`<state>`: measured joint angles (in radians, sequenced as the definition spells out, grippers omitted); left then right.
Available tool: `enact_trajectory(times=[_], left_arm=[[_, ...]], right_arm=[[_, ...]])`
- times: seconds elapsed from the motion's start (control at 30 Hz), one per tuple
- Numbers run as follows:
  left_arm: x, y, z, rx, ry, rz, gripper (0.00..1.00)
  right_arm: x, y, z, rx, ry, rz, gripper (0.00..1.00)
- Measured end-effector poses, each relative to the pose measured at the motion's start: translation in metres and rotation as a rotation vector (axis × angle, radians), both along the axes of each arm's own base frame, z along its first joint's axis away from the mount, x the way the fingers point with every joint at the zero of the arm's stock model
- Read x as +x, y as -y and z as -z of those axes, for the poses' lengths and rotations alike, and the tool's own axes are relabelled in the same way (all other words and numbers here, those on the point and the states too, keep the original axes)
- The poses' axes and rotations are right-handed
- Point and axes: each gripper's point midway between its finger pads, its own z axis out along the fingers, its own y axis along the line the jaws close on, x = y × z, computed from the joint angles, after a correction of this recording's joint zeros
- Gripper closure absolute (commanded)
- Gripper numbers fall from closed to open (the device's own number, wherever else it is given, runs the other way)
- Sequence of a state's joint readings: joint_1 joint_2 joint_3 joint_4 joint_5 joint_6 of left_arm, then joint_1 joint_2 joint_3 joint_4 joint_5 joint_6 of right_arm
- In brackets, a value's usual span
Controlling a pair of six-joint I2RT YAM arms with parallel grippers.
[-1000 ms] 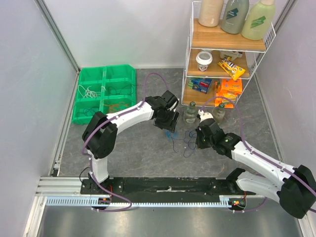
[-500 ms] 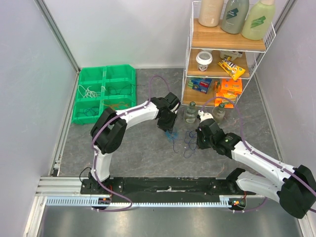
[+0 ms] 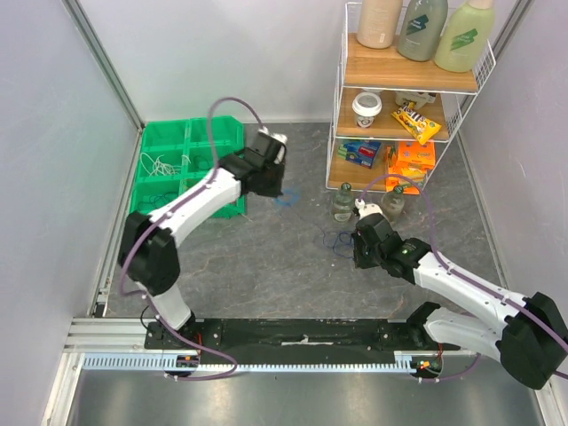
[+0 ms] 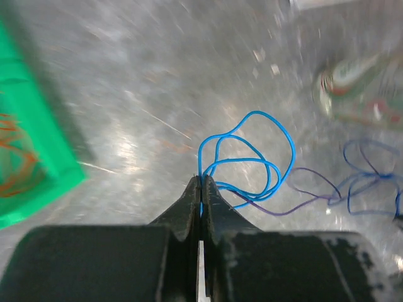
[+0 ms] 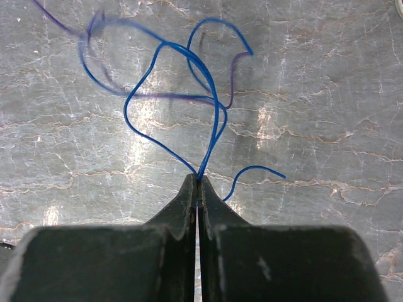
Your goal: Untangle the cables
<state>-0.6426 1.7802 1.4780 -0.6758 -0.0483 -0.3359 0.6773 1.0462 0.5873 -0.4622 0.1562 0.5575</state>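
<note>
A light blue cable (image 4: 252,165) hangs in loops from my left gripper (image 4: 201,182), whose jaws are pressed together on it. From above, that gripper (image 3: 277,190) is lifted beside the green bin, and the light blue cable (image 3: 286,199) dangles at its tip. My right gripper (image 5: 199,179) is shut on dark blue cables (image 5: 189,94) that curl over the grey floor. In the top view the right gripper (image 3: 355,241) sits low at the centre, with the dark blue cables (image 3: 337,240) just left of it. A thin purple wire (image 4: 302,195) trails between the two bundles.
A green divided bin (image 3: 186,169) at the back left holds white, orange and dark cables. A wire shelf rack (image 3: 404,98) with snacks and bottles stands at the back right. Two small bottles (image 3: 343,204) (image 3: 393,202) stand on the floor before it.
My left gripper has shut on the light blue cable and carried it up and left, away from the dark blue bundle towards the green bin. The right arm has held still.
</note>
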Motion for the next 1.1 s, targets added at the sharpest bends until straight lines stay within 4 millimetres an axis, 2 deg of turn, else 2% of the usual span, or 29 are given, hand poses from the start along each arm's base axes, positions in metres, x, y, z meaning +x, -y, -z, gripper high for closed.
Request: enact_trajectory(times=[0.13, 0.23, 0.57, 0.73, 0.8, 0.9, 1.1], left_arm=[[0.029, -0.041, -0.061, -0.044, 0.175, -0.134, 0.98], [0.039, -0.063, -0.085, -0.043, 0.251, -0.206, 0.98], [0.071, -0.145, -0.115, -0.020, 0.348, -0.444, 0.98], [0.109, -0.173, -0.138, -0.060, 0.388, -0.554, 0.98], [0.130, -0.181, -0.141, -0.084, 0.393, -0.593, 0.98], [0.157, -0.192, -0.134, -0.116, 0.375, -0.643, 0.99], [0.201, -0.221, -0.090, -0.243, 0.254, -0.740, 0.98]], right_arm=[[0.000, 0.000, 0.000, -0.002, -0.001, 0.001, 1.00], [0.001, 0.003, 0.001, -0.012, 0.002, 0.010, 1.00], [-0.002, 0.016, 0.012, -0.084, -0.030, 0.055, 1.00], [-0.003, 0.017, 0.012, -0.084, -0.033, 0.054, 1.00], [-0.003, 0.017, 0.012, -0.085, -0.034, 0.054, 1.00], [-0.004, 0.017, 0.012, -0.085, -0.034, 0.053, 1.00], [-0.005, 0.017, 0.012, -0.084, -0.039, 0.049, 1.00]])
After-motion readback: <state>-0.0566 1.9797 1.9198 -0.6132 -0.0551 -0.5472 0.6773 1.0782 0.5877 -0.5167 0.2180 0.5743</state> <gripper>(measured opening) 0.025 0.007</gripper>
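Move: The left hand already holds the light blue cable. The empty far-right compartment of the green tray lies about 27 cm ahead of it, 21 cm to its left and 10 cm below. The black-cable compartment is about 10 cm nearer than that one, and the orange-cable one some 20 cm nearer, both in the same column. From the right hand the empty compartment is roughly 45 cm ahead and 48 cm left; the purple-blue tangle lies about 7 cm ahead, 5 cm left and just below. Still pinching the light blue cable in shut fingers, the left hand swings up and left off the work area, then increasingly forward over the green tray towards its empty far-right compartment, some 20 cm forward and 22 cm left in all, rising about 14 cm before sinking 5 cm at the end, with the wrist turning roughly 40 degrees counter-clockwise. Meanwhile the right hand keeps its pinch on the dark blue cable low over the table and shifts only a couple of centimetres to its right and down. ##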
